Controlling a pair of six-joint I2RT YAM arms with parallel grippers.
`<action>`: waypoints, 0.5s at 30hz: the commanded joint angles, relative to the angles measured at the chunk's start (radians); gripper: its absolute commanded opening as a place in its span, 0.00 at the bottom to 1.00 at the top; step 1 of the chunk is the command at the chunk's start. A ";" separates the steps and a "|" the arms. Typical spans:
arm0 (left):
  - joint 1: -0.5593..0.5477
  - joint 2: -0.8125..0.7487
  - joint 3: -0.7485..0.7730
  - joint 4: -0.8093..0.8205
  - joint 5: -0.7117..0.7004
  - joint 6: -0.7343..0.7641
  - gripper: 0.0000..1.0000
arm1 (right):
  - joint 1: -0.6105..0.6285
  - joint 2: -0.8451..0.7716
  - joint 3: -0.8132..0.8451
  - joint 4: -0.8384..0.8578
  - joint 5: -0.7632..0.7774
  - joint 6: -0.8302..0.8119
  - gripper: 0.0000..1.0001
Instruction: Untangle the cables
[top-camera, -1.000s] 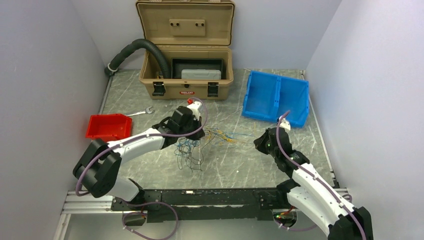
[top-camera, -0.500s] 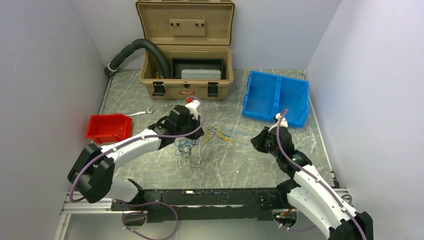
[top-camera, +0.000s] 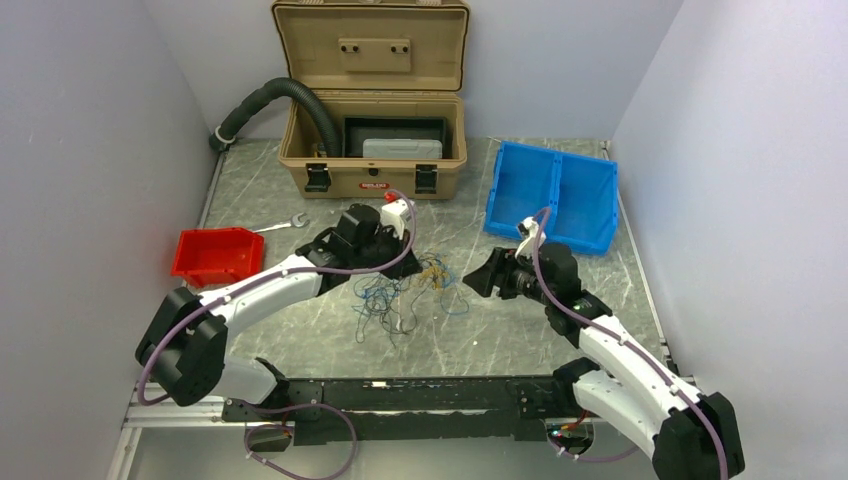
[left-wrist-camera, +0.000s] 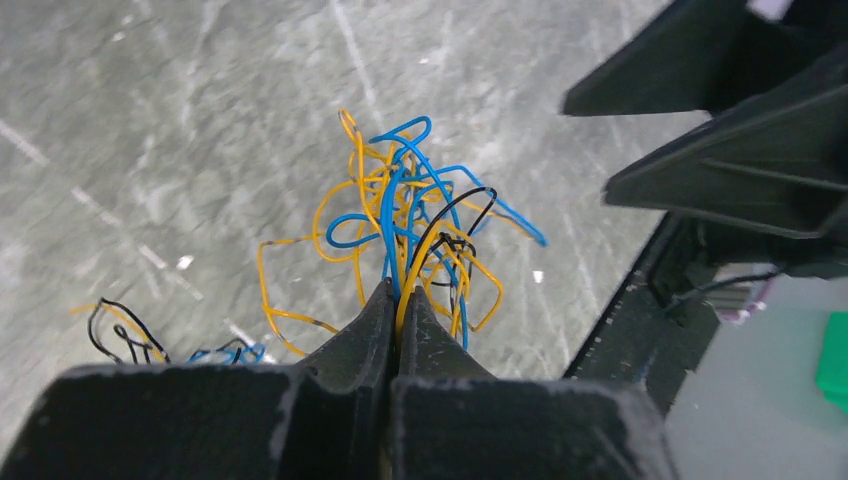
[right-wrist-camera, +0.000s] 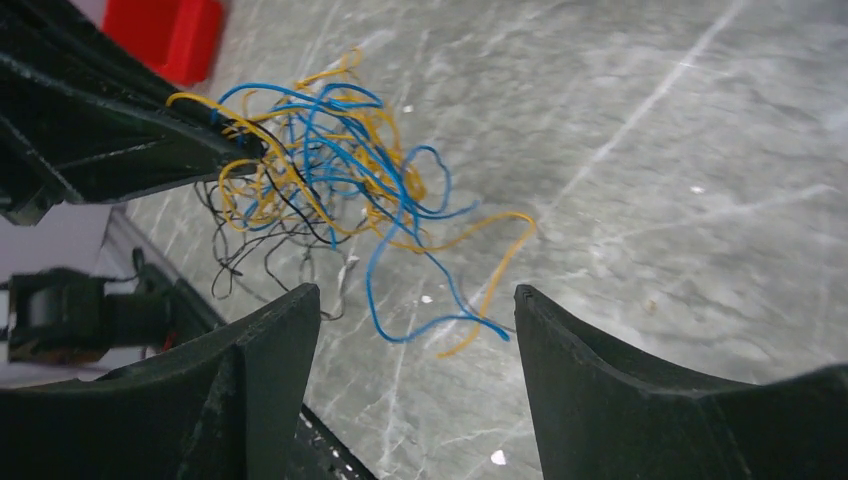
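Note:
The cables (top-camera: 400, 288) are a tangled bunch of thin blue, yellow-orange and black wires in the middle of the marble table. My left gripper (top-camera: 403, 264) is shut on several strands of them; in the left wrist view the blue and yellow wires (left-wrist-camera: 410, 215) fan out from its closed fingertips (left-wrist-camera: 397, 292). My right gripper (top-camera: 476, 279) is open just right of the bunch and holds nothing. In the right wrist view a blue and a yellow end (right-wrist-camera: 440, 310) hang from the bunch just beyond its spread fingertips (right-wrist-camera: 412, 292), with the rest of the tangle (right-wrist-camera: 320, 160) farther off.
An open tan toolbox (top-camera: 372, 150) stands at the back, with a black ribbed hose (top-camera: 270, 100) to its left. A blue bin (top-camera: 552, 195) sits at back right. A red bin (top-camera: 215, 252) and a wrench (top-camera: 282, 224) are at left. The black rail (top-camera: 400, 395) edges the near side.
My right gripper has opened and swung left toward the bunch. The strands stretched out to the right have fallen back to the tangle. The left gripper stays shut, shifted slightly.

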 joint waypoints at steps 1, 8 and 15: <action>-0.028 -0.001 0.074 0.076 0.186 0.055 0.00 | 0.000 0.018 0.005 0.183 -0.200 -0.097 0.73; -0.116 -0.011 0.112 0.084 0.285 0.148 0.00 | 0.001 -0.004 -0.026 0.281 -0.306 -0.136 0.77; -0.117 0.005 0.113 0.130 0.294 0.119 0.00 | 0.001 -0.037 -0.053 0.306 -0.338 -0.124 0.70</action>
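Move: The left hand holds the knotted middle of the cables, which hangs about 3 cm to its right and 4 cm lower. The open right gripper is some 11 cm to the left hand's right and 2 cm nearer the base. From the right hand the knot is roughly 8 cm left, 3 cm ahead and 3 cm below. Loose cable ends lie about 6 cm left of the left hand, 3 cm back and 13 cm below. Back, to the right and upward, about 5 cm each way, the left hand carries the pinched tangle to the right gripper, swinging clockwise some 20 degrees. The right hand meets it with its fingers kept open, rising and going left about 3.5 cm each with a little backward drift, turning counter-clockwise and tipping up to bring its jaws around the hanging knot. ##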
